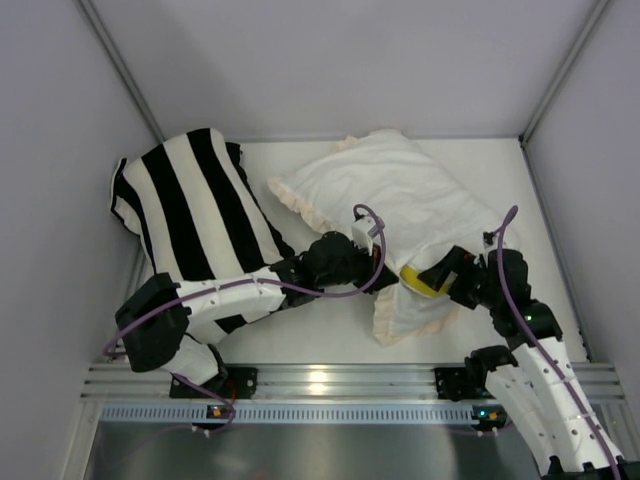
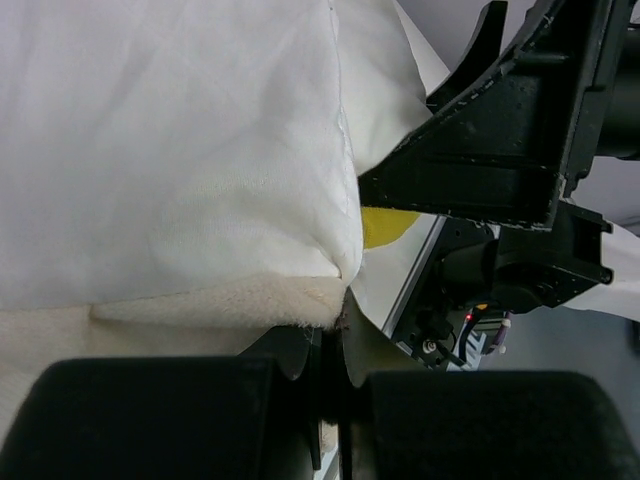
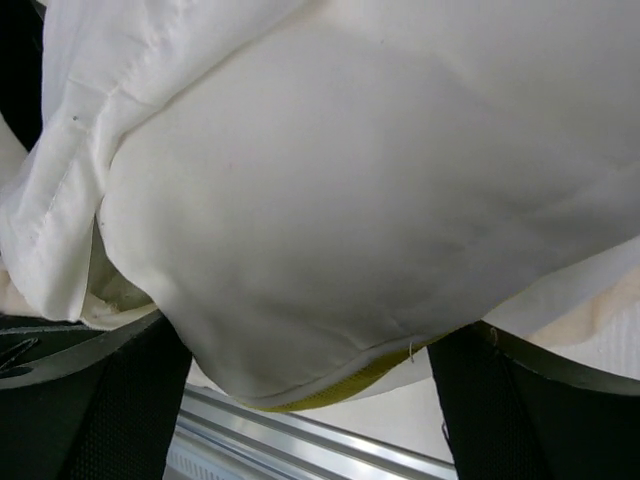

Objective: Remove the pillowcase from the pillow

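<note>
The pillowcase [image 1: 400, 190] lies cream-white face up mid-table, frill along its edges. From its near open end pokes the white pillow [image 1: 425, 272] with its yellow band [image 1: 418, 282]. My left gripper [image 1: 390, 271] is shut on the pillowcase's fuzzy cream edge [image 2: 200, 305], pinched at the jaw tips [image 2: 335, 350]. My right gripper [image 1: 442, 280] stands open around the pillow's end; its fingers [image 3: 90, 400] flank the bulging pillow [image 3: 370, 220] and yellow band [image 3: 340, 385]. The pillowcase hem [image 3: 70, 200] is bunched back at upper left. The right gripper's finger [image 2: 480, 150] shows close in the left wrist view.
A black-and-white striped cushion [image 1: 190, 200] lies at the left, against the left wall and partly under my left arm. Grey walls close in the table on three sides. The aluminium rail [image 1: 330, 380] runs along the near edge.
</note>
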{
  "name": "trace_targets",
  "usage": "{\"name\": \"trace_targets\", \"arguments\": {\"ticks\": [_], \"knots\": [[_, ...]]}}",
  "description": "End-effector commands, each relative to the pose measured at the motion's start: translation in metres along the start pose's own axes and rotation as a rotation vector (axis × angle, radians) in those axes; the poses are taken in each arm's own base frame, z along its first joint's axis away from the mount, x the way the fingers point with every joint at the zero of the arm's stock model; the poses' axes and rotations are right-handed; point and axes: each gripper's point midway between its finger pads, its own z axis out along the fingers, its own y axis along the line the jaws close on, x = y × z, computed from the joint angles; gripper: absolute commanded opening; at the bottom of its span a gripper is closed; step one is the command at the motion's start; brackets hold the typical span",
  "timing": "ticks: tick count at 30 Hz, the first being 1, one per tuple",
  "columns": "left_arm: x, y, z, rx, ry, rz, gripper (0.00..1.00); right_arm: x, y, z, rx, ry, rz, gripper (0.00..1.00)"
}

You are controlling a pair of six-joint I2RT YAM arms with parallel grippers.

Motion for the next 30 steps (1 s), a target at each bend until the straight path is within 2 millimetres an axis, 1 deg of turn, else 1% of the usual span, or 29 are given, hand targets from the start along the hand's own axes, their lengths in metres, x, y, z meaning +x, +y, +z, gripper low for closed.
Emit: {"name": "trace_targets", "arguments": {"ticks": [1, 4, 5, 6, 7, 8, 9, 10, 11, 12, 13, 14, 15, 16, 17, 18, 19, 20, 21, 22, 24, 25, 27, 28, 29, 30], "knots": [[-0.027, -0.042, -0.001, 0.171, -0.075, 0.023, 0.00, -0.038, 0.024, 0.006, -0.072, -0.142, -0.009, 0.82], [-0.025, -0.039, 0.000, 0.164, -0.069, 0.022, 0.00, -0.048, 0.029, 0.009, -0.083, -0.170, -0.010, 0.46], [-0.023, -0.038, 0.000, 0.158, -0.068, 0.021, 0.00, -0.051, 0.030, 0.010, -0.080, -0.183, -0.012, 0.17], [-0.022, -0.036, 0.000, 0.151, -0.067, 0.018, 0.00, -0.056, 0.027, 0.010, -0.060, -0.195, -0.012, 0.04], [-0.022, -0.034, 0.000, 0.142, -0.066, 0.017, 0.00, -0.058, 0.028, 0.010, -0.057, -0.199, -0.017, 0.00], [-0.022, -0.033, 0.000, 0.131, -0.066, 0.015, 0.00, -0.058, 0.030, 0.009, -0.063, -0.196, -0.022, 0.00], [-0.018, -0.026, 0.000, 0.098, -0.051, 0.006, 0.00, -0.058, 0.031, 0.007, -0.068, -0.195, -0.024, 0.00], [-0.024, -0.015, 0.002, 0.030, -0.073, -0.005, 0.00, -0.057, 0.032, 0.006, -0.074, -0.194, -0.023, 0.00], [-0.025, -0.007, 0.003, -0.024, -0.077, -0.015, 0.00, -0.055, 0.032, 0.004, -0.078, -0.189, -0.021, 0.00], [-0.014, 0.010, 0.002, -0.113, -0.036, -0.038, 0.00, -0.055, 0.034, -0.002, -0.090, -0.204, -0.024, 0.00], [-0.026, 0.030, 0.003, -0.232, -0.080, -0.049, 0.00, -0.054, 0.035, -0.006, -0.097, -0.210, -0.022, 0.00], [-0.027, 0.042, 0.003, -0.298, -0.079, -0.070, 0.00, -0.052, 0.035, -0.009, -0.096, -0.209, -0.022, 0.00], [-0.027, 0.054, 0.002, -0.358, -0.079, -0.114, 0.00, -0.053, 0.037, -0.018, -0.113, -0.232, -0.028, 0.00], [-0.021, 0.081, 0.000, -0.464, -0.042, -0.148, 0.00, -0.052, 0.038, -0.022, -0.115, -0.236, -0.028, 0.00], [-0.018, 0.092, 0.000, -0.496, -0.028, -0.187, 0.00, -0.053, 0.039, -0.028, -0.118, -0.244, -0.031, 0.00], [-0.016, 0.100, 0.001, -0.509, -0.020, -0.242, 0.00, -0.049, 0.039, -0.035, -0.122, -0.242, -0.032, 0.00], [-0.011, 0.116, 0.003, -0.518, 0.006, -0.293, 0.00, -0.048, 0.040, -0.039, -0.129, -0.246, -0.035, 0.00], [-0.011, 0.123, 0.005, -0.526, 0.008, -0.326, 0.00, -0.050, 0.045, -0.046, -0.142, -0.254, -0.045, 0.00], [-0.011, 0.129, 0.005, -0.536, 0.003, -0.356, 0.00, -0.047, 0.044, -0.051, -0.139, -0.248, -0.047, 0.00], [-0.015, 0.140, 0.005, -0.554, -0.010, -0.368, 0.00, -0.048, 0.046, -0.056, -0.139, -0.255, -0.059, 0.00], [-0.016, 0.160, 0.006, -0.613, -0.025, -0.386, 0.00, -0.054, 0.053, -0.073, -0.152, -0.289, -0.072, 0.00], [-0.016, 0.181, 0.001, -0.681, -0.030, -0.401, 0.00, -0.058, 0.058, -0.084, -0.157, -0.310, -0.080, 0.00], [-0.012, 0.203, -0.005, -0.740, -0.025, -0.444, 0.00, -0.062, 0.062, -0.095, -0.166, -0.336, -0.084, 0.00], [-0.014, 0.219, -0.011, -0.771, -0.029, -0.475, 0.00, -0.062, 0.064, -0.100, -0.169, -0.340, -0.087, 0.00], [-0.011, 0.226, -0.014, -0.781, -0.022, -0.495, 0.00, -0.065, 0.069, -0.107, -0.181, -0.353, -0.094, 0.00], [-0.001, 0.232, -0.015, -0.785, 0.001, -0.519, 0.00, -0.066, 0.070, -0.109, -0.185, -0.357, -0.101, 0.00]]}}
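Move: The right hand, fingers open, has the pillow's yellow-edged corner just 3 cm ahead, 1 cm to its left and 1 cm below; the pillow's middle is some 22 cm ahead and 6 cm left, 6 cm lower. That corner lies about 12 cm right of the left hand, 3 cm ahead and 5 cm down. Gripping the pillowcase hem, the left hand has the near end of the left fringe 18 cm ahead, 14 cm left, 13 cm below, and the hanging flap 5 cm right, 2 cm back, 14 cm below. The right hand eases forward a little over 2 cm and shuts on the pillow's yellow-edged corner, then lifts it about 7 cm while drawing back towards the base. The left hand first holds still, then, keeping its pinch on the pillowcase hem, sweeps forward, down and to the left, away from the right hand and towards the left fringe, some 18 cm in all, swinging counter-clockwise by around 35 degrees as it tips down. ##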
